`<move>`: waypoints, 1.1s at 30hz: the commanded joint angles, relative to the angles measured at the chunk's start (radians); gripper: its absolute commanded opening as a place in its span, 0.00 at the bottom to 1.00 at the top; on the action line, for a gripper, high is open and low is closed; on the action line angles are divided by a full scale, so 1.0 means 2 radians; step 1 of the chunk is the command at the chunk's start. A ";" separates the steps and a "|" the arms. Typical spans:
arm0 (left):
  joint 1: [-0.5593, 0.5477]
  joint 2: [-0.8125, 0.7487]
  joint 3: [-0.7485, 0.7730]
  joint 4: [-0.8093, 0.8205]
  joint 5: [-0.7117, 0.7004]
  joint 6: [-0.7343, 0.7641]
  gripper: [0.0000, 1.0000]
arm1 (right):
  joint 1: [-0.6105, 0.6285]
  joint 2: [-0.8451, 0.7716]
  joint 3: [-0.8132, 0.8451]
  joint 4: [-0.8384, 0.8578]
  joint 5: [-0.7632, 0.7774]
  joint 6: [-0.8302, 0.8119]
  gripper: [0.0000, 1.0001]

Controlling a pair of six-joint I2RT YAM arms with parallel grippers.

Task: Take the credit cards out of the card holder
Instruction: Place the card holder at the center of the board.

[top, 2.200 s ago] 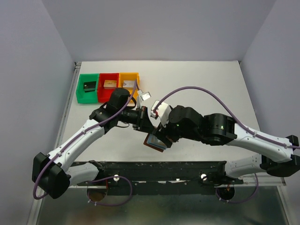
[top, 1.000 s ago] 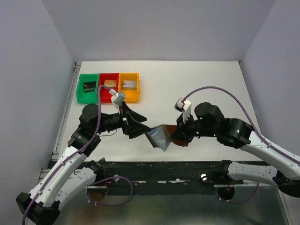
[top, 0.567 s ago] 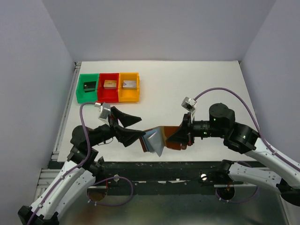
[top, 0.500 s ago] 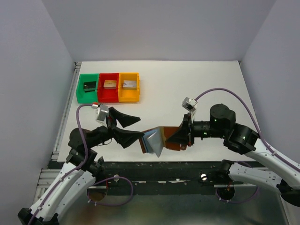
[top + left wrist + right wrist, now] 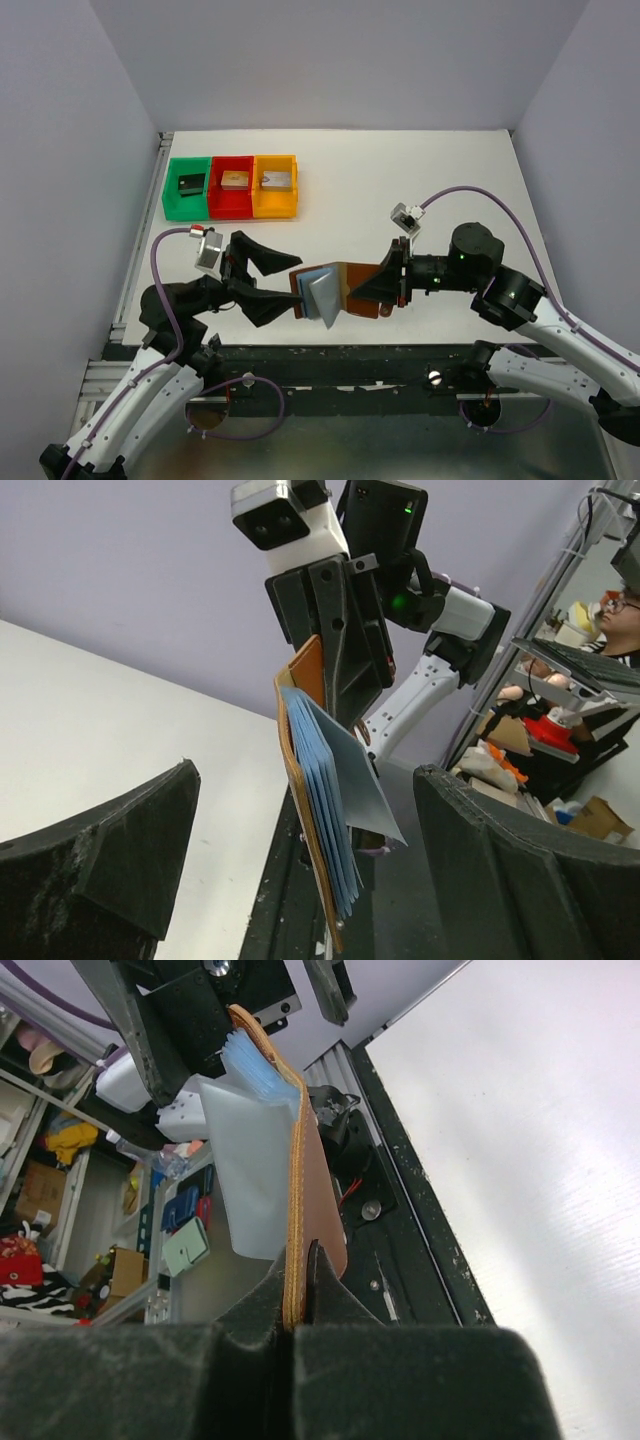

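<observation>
My right gripper (image 5: 378, 291) is shut on one edge of the card holder (image 5: 358, 288), a brown leather wallet held on edge above the table's near side. Its pale blue-grey pockets (image 5: 318, 292) fan out toward my left gripper (image 5: 288, 285). That gripper is open, with one finger on each side of the fanned end and touching nothing. In the left wrist view the card holder (image 5: 300, 780) hangs between the black fingers (image 5: 110, 855), and a pale sheet (image 5: 362, 785) splays off the pockets. I cannot tell whether that sheet is one of the credit cards. In the right wrist view the stitched edge of the card holder (image 5: 318, 1200) is pinched in my right gripper (image 5: 297, 1322).
Green (image 5: 170, 190), red (image 5: 217, 196) and orange (image 5: 258, 196) bins stand in a row at the far left, each holding a small block. The black rail (image 5: 340, 355) of the table's near edge runs just below the wallet.
My left arm has drawn back toward the near left with its gripper open. The right gripper has turned the wallet, and its fanned end still sits between the left fingers.
</observation>
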 commanded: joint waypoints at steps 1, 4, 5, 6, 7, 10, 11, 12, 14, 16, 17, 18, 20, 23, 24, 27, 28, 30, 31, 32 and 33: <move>0.003 0.014 -0.010 0.041 0.044 -0.022 0.98 | -0.005 -0.010 -0.007 0.049 -0.022 0.020 0.00; 0.003 0.011 -0.016 0.040 0.044 -0.018 0.95 | -0.007 -0.012 -0.012 0.059 -0.026 0.027 0.00; 0.003 0.008 -0.017 0.041 0.044 -0.018 0.95 | -0.008 -0.012 -0.014 0.063 -0.028 0.028 0.00; 0.003 0.006 -0.020 0.043 0.045 -0.018 0.93 | -0.010 -0.012 -0.014 0.066 -0.029 0.030 0.00; 0.003 0.004 -0.021 0.045 0.047 -0.017 0.91 | -0.011 -0.013 -0.016 0.069 -0.030 0.031 0.00; 0.003 0.004 -0.026 0.055 0.051 -0.017 0.83 | -0.013 -0.012 -0.020 0.077 -0.033 0.036 0.00; 0.003 0.004 -0.028 0.060 0.052 -0.018 0.80 | -0.014 -0.012 -0.020 0.079 -0.035 0.036 0.00; 0.003 0.005 -0.030 0.063 0.054 -0.020 0.78 | -0.014 -0.011 -0.020 0.081 -0.035 0.037 0.00; 0.003 0.008 -0.030 0.067 0.057 -0.024 0.72 | -0.016 -0.009 -0.020 0.083 -0.039 0.039 0.00; 0.003 0.012 -0.030 0.069 0.059 -0.028 0.68 | -0.015 -0.006 -0.018 0.085 -0.041 0.040 0.00; 0.004 0.015 -0.030 0.071 0.061 -0.028 0.65 | -0.016 -0.004 -0.017 0.087 -0.042 0.040 0.00; 0.003 0.018 -0.029 0.072 0.061 -0.028 0.63 | -0.016 -0.003 -0.017 0.088 -0.043 0.041 0.00; 0.004 0.023 -0.028 0.072 0.062 -0.029 0.59 | -0.016 0.000 -0.017 0.092 -0.045 0.044 0.00; 0.003 0.030 -0.026 0.073 0.060 -0.031 0.59 | -0.015 0.003 -0.017 0.093 -0.049 0.045 0.00; 0.003 0.032 -0.026 0.073 0.059 -0.032 0.60 | -0.016 0.004 -0.017 0.094 -0.049 0.045 0.00; 0.003 0.038 -0.023 0.074 0.058 -0.032 0.65 | -0.016 0.007 -0.016 0.094 -0.049 0.044 0.00; 0.003 0.040 -0.021 0.074 0.058 -0.032 0.65 | -0.015 0.007 -0.017 0.094 -0.048 0.044 0.00; 0.003 0.044 -0.020 0.077 0.060 -0.033 0.63 | -0.015 0.009 -0.015 0.093 -0.050 0.043 0.00; 0.003 0.047 -0.021 0.078 0.061 -0.032 0.61 | -0.015 0.010 -0.014 0.093 -0.050 0.044 0.00; 0.003 0.048 -0.020 0.078 0.061 -0.033 0.59 | -0.016 0.011 -0.014 0.092 -0.050 0.041 0.00; 0.003 0.050 -0.021 0.080 0.062 -0.033 0.57 | -0.016 0.011 -0.013 0.091 -0.050 0.040 0.00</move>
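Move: The open card holder hangs upright from the shut right fingers, its middle about 8 cm to the left hand's right, 1 cm back and 2 cm lower. Its blue sleeves, on the side facing the robot, lie about 5 cm to the left hand's right, 2 cm back and 2 cm below. From the right hand, the holder's middle is some 3 cm to the left, level in depth and height. Down about 2.5 cm and roughly 1 cm to the right goes the left hand, easing back a little and then forward again, its fingers narrowing from wide open to a bit over half. They come to straddle the holder's free edge, one finger beyond the cover, the other beside the sleeves. The right hand keeps its pinch on the other cover, rising about 1 cm and tipping its fingers up 5 degrees. ##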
